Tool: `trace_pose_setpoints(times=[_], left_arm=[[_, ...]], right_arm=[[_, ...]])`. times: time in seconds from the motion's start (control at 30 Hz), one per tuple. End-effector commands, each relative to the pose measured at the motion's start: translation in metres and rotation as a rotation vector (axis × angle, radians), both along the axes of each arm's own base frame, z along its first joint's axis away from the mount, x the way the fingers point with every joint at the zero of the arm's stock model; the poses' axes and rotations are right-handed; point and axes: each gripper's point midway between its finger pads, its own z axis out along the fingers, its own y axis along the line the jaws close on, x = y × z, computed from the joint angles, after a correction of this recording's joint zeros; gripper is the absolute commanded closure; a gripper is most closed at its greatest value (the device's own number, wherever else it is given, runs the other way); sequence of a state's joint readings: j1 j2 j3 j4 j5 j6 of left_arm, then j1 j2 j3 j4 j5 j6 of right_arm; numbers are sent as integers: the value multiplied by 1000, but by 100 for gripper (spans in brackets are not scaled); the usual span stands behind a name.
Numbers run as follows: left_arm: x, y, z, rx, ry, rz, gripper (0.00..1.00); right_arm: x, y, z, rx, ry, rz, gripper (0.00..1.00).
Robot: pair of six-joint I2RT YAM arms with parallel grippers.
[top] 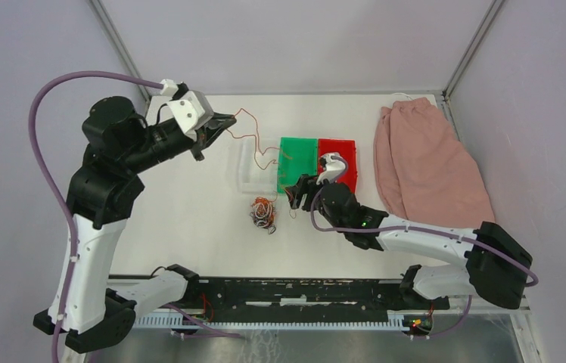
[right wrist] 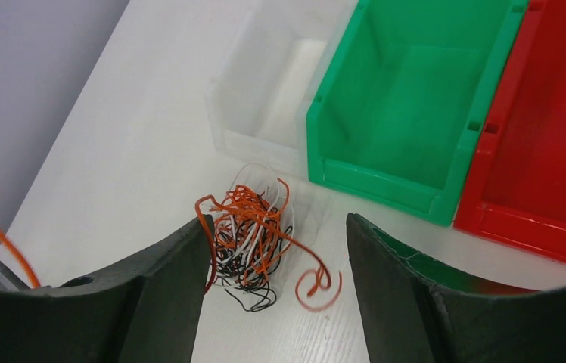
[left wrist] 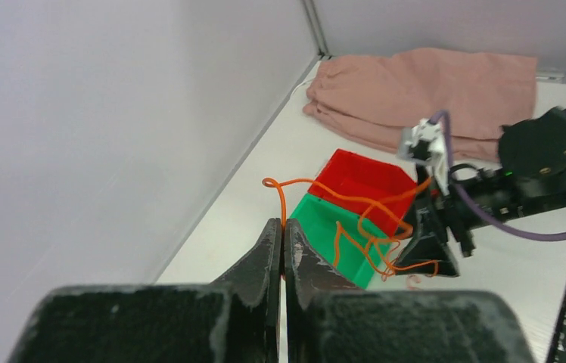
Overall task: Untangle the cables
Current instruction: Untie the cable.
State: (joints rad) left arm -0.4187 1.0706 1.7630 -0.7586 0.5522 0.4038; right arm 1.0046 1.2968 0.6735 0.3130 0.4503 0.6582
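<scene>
The cables (top: pixel 262 213) lie as a small clump of orange, black and white wires on the white table, in front of the bins. My left gripper (top: pixel 227 121) is raised at the back left, shut on one long orange wire (top: pixel 253 140). That orange wire (left wrist: pixel 340 200) runs in loose curls from the left gripper (left wrist: pixel 284 227) down to my right gripper (left wrist: pixel 427 242). The right gripper (right wrist: pixel 277 221) hangs open well above the table, to the right of the clump (right wrist: pixel 250 234). An orange strand lies against its left finger (right wrist: pixel 189 265), and a curled wire end (right wrist: pixel 318 283) dangles between the fingers.
A clear bin (top: pixel 256 166), a green bin (top: pixel 299 155) and a red bin (top: pixel 338 155) stand side by side behind the clump. A folded pink cloth (top: pixel 424 159) lies at the right. Enclosure walls close in the back and both sides.
</scene>
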Motion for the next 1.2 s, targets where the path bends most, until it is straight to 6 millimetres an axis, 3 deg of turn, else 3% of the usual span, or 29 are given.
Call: trace_pose_setpoints(times=[0.0, 0.17, 0.3, 0.5, 0.8, 1.17], left_arm=[[42, 4, -7, 46, -91, 106, 97], [67, 0, -17, 67, -96, 143, 97], [85, -2, -11, 68, -120, 175, 97], [100, -3, -10, 85, -137, 200, 97], [116, 5, -12, 151, -216, 251, 97], [137, 10, 36, 158, -367, 325, 97]], right_arm=[[4, -14, 25, 68, -37, -30, 28], [5, -25, 43, 104, -58, -37, 15], [8, -25, 63, 159, -55, -32, 6], [8, -23, 90, 215, -86, -10, 4], [6, -29, 87, 190, -74, -21, 4], [5, -33, 82, 168, -57, -30, 4]])
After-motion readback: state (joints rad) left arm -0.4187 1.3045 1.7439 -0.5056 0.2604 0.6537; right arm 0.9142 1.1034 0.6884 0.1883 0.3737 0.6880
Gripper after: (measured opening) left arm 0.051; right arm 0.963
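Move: The tangle lies on the table some 11 cm ahead of the left hand, about 3 cm to its right and 47 cm below; this hand already holds the orange cable. From the right hand the tangle is about 6 cm ahead, 8 cm left and 15 cm below, with orange cable looping across its left finger. From that same hand, the green bin stands roughly 22 cm ahead and 2 cm right, the clear bin 22 cm ahead and 9 cm left. Forward goes the left hand, about 13 cm, still pinching the orange cable, dipping some 5 cm early and then climbing back part of the way while turning about 15 degrees counter-clockwise. The right hand opens nearly fully as it lifts about 5 cm and shifts some 3 cm right, away from the tangle, its fingers coming free of the cable. ##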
